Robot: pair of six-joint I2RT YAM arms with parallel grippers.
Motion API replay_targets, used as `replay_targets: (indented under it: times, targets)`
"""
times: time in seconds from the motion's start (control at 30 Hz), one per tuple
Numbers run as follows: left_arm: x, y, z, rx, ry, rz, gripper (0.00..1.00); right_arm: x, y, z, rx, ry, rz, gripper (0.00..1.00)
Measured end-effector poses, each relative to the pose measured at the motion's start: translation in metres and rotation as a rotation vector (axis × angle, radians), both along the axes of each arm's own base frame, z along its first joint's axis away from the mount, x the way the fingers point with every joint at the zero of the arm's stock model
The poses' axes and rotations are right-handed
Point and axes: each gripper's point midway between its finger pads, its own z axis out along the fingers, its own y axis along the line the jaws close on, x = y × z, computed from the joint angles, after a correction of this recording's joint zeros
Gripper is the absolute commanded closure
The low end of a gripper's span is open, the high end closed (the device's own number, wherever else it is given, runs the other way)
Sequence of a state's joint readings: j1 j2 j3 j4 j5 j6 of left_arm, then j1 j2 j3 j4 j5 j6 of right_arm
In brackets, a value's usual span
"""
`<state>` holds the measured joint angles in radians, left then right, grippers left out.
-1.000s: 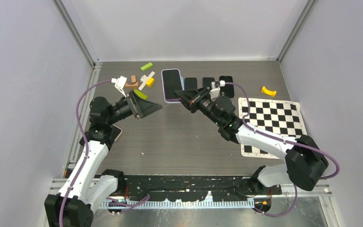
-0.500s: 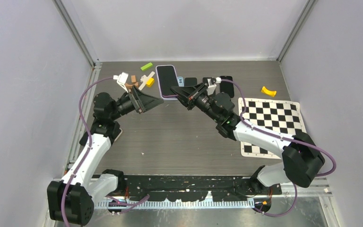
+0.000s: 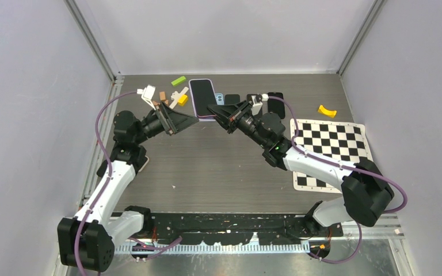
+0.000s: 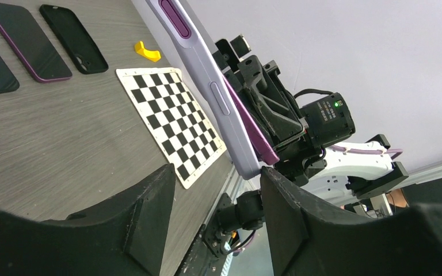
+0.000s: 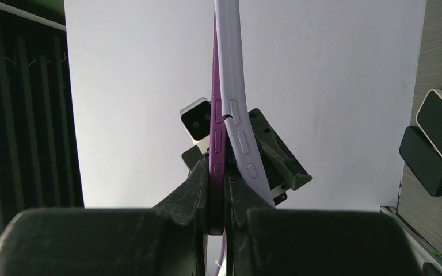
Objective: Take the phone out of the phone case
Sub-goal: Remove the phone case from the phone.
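Note:
The phone, dark screen up, sits in a lavender phone case and is held tilted above the table at the back centre. My right gripper is shut on the purple phone's lower edge. One of its fingers is wedged between the phone and the case, which bends away there. My left gripper stands open just left of the case's lower corner. In the left wrist view that corner touches the right fingertip, and the purple phone peeks out behind the case.
Several dark phones lie on the table behind the right arm. A checkerboard sheet and a yellow piece are to the right. Small coloured blocks lie behind the left gripper, and a green one is farther back.
The right gripper has lifted the cased phone up and to the left. The left gripper has moved up to its lower corner, and its jaws have narrowed a little.

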<state>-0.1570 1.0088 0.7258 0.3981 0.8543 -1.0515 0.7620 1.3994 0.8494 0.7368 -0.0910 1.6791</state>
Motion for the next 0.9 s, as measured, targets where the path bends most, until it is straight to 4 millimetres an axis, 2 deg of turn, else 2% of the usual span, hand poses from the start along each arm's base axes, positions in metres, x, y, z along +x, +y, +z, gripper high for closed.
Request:
replay_targets:
  times: [0.27, 0.4, 0.5, 0.57, 0.7, 0.73, 0.77, 0.87, 0.9]
  targets:
    - [0.002, -0.001, 0.001, -0.009, 0.008, 0.0, 0.41, 0.0, 0.0, 0.001, 0.002, -0.002, 0.004, 0.99]
    - [0.01, -0.002, 0.001, -0.027, 0.089, 0.008, 0.61, 0.006, 0.0, 0.002, -0.002, -0.009, -0.006, 0.99]
    - [0.017, -0.005, 0.002, -0.04, 0.145, -0.004, 0.68, 0.013, 0.0, -0.003, -0.009, -0.004, -0.019, 0.99]
    - [0.021, -0.006, -0.003, -0.051, 0.187, -0.009, 0.68, 0.015, 0.0, -0.006, -0.018, -0.005, -0.022, 0.99]
    - [0.028, -0.008, -0.011, -0.07, 0.251, -0.012, 0.61, 0.012, 0.005, -0.011, -0.037, -0.012, 0.001, 0.99]
    - [0.029, -0.008, -0.012, -0.073, 0.262, -0.013, 0.63, 0.012, 0.005, -0.012, -0.039, -0.013, 0.002, 0.99]
    - [0.03, -0.009, -0.014, -0.075, 0.271, -0.013, 0.68, 0.012, 0.005, -0.012, -0.04, -0.016, 0.002, 0.99]
    - [0.032, -0.009, -0.015, -0.081, 0.279, -0.016, 0.96, 0.012, 0.006, -0.013, -0.054, -0.025, 0.002, 0.99]
    - [0.032, -0.01, -0.014, -0.082, 0.279, -0.018, 1.0, 0.012, 0.006, -0.015, -0.059, -0.024, 0.003, 0.99]
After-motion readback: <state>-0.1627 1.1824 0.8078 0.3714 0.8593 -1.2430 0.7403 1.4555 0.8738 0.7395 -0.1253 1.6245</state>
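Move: The peeled lilac case is right by my left hand, its middle about 8 cm ahead, 4 cm to the right and level; the phone lies just on top of it. My right hand, pinching the phone, has the case's middle some 5 cm ahead and 3 cm left. On the table, about 30 cm below my left hand, the light-blue case lies some 26 cm ahead and 8 cm right, the yellow block 29 cm ahead and 8 cm left. I slide my left hand about 3 cm forward onto the near left corner of the lilac case, dipping slightly at the end and tipping the wrist some 15 degrees down, then shut my fingers to pinch the case alone, below the phone. My right hand keeps its pinch on the phone, easing a little down and forward. ##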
